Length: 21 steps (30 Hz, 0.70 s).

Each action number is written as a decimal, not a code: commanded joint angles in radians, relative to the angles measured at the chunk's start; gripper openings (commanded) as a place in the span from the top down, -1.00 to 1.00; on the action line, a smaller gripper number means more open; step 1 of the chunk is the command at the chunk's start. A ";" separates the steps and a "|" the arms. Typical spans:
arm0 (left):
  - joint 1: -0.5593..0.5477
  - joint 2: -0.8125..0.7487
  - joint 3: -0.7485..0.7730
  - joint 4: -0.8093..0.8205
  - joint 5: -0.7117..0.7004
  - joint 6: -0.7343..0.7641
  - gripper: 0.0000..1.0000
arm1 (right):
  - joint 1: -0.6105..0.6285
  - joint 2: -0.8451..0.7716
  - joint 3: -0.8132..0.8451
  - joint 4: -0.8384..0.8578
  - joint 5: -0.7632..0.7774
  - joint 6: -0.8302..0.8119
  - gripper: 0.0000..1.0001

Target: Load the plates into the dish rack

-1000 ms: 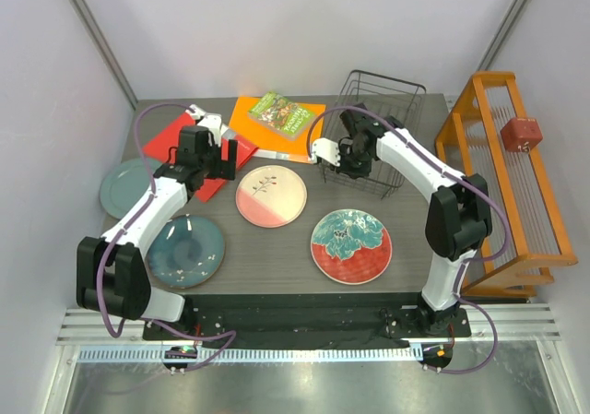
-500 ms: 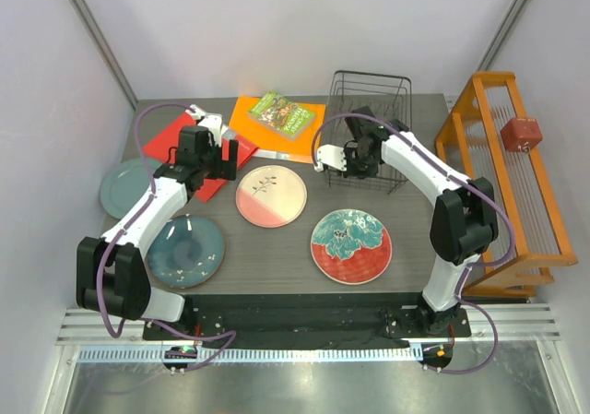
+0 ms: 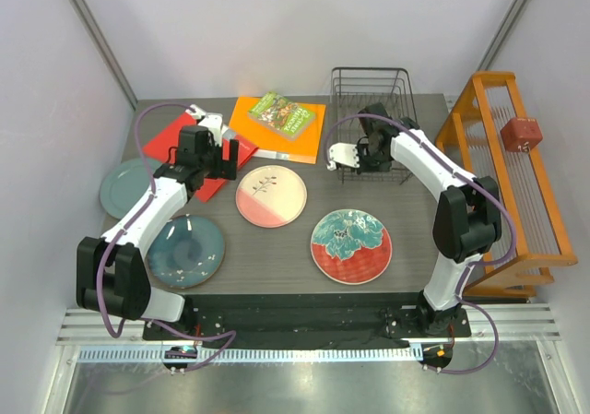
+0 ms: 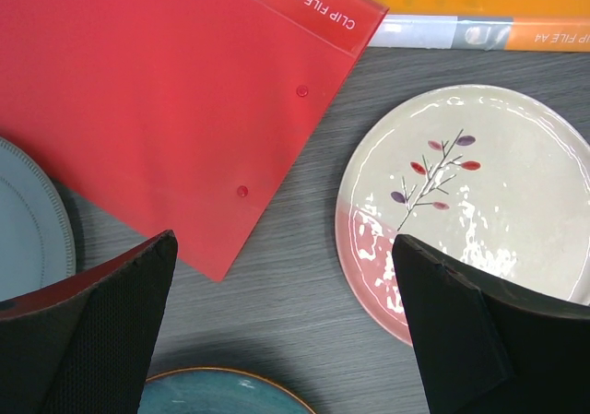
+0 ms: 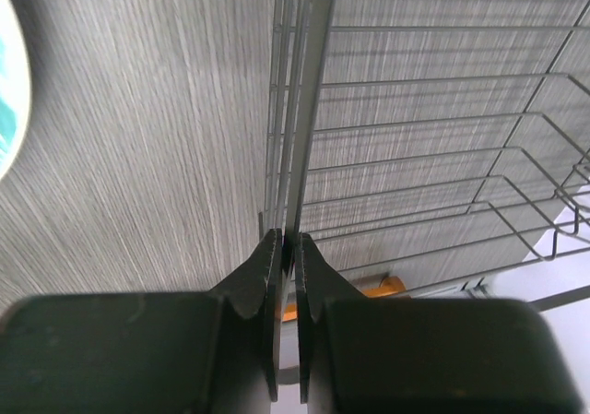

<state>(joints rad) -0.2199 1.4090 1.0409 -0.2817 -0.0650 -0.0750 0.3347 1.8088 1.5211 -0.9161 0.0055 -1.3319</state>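
The black wire dish rack [image 3: 371, 91] stands at the back right of the table. My right gripper [image 3: 367, 156] is shut on its near side wall; in the right wrist view the jaws [image 5: 288, 243] pinch the upright wires of the rack [image 5: 304, 110]. Four plates lie flat on the table: cream-and-pink with a sprig [image 3: 271, 195], red with teal flowers [image 3: 351, 246], dark teal [image 3: 186, 251] and grey-green [image 3: 124, 186]. My left gripper [image 3: 224, 154] hovers open over the right edge of the red clip file, to the left of the cream-and-pink plate [image 4: 479, 193].
A red clip file [image 3: 161, 142] lies under the left arm, with an orange file [image 3: 263, 130] and a green book [image 3: 281, 114] behind the plates. An orange wooden rack [image 3: 507, 174] carrying a small red box [image 3: 521, 134] lines the right edge.
My right gripper has swung the dish rack round and pushed it back and to the right, so it now sits square to the table. The left arm has not moved.
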 commanded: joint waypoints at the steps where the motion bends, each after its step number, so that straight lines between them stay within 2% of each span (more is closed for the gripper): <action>1: 0.005 -0.002 -0.010 0.038 0.022 -0.008 -0.99 | -0.014 0.035 0.014 0.103 0.070 -0.050 0.98; 4: 0.007 0.001 -0.009 0.041 0.025 -0.012 -0.99 | -0.014 0.041 0.016 0.149 0.071 -0.027 0.97; 6: 0.007 0.005 -0.007 0.041 0.028 -0.016 -0.99 | -0.014 0.046 0.007 0.186 0.100 -0.013 0.89; 9: 0.007 0.011 -0.002 0.038 0.033 -0.016 -0.99 | -0.017 0.043 -0.021 0.236 0.146 0.005 0.62; 10: 0.005 0.013 -0.001 0.039 0.036 -0.016 -0.99 | -0.022 0.038 -0.024 0.238 0.145 0.008 0.42; 13: 0.007 0.008 -0.001 0.038 0.044 -0.029 -0.99 | -0.028 0.003 -0.036 0.243 0.131 0.017 0.10; 16: 0.002 -0.004 0.010 0.030 0.060 -0.051 -0.99 | -0.026 -0.046 -0.033 0.249 0.123 0.045 -0.10; 21: -0.016 -0.056 0.028 0.015 0.102 -0.072 -0.99 | -0.025 -0.126 0.001 0.246 0.146 0.144 -0.24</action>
<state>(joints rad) -0.2230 1.4147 1.0355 -0.2817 -0.0143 -0.1139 0.3119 1.8153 1.4765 -0.7628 0.1032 -1.2648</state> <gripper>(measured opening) 0.994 0.602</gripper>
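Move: Right in the right hand's fingers is the near rim of the dish rack. The rack's middle lies about 14 cm ahead, roughly level sideways and 6 cm lower. The floral red plate lies some 19 cm back and 7 cm to the left. The pink-rimmed plate is about 31 cm left and 3 cm back, both plates some 11 cm below. From the left hand the rack is about 14 cm ahead, 44 cm right and 9 cm lower. Letting go of the rack's near rim: the right hand, still pinching at first, eases about a centimetre forward and right. Its fingers then open to a bit over half while it goes on forward, some 2.5 cm forward and 2 cm right in all. It dips about a centimetre and comes back up, and the fingertips tilt a few degrees forward. ##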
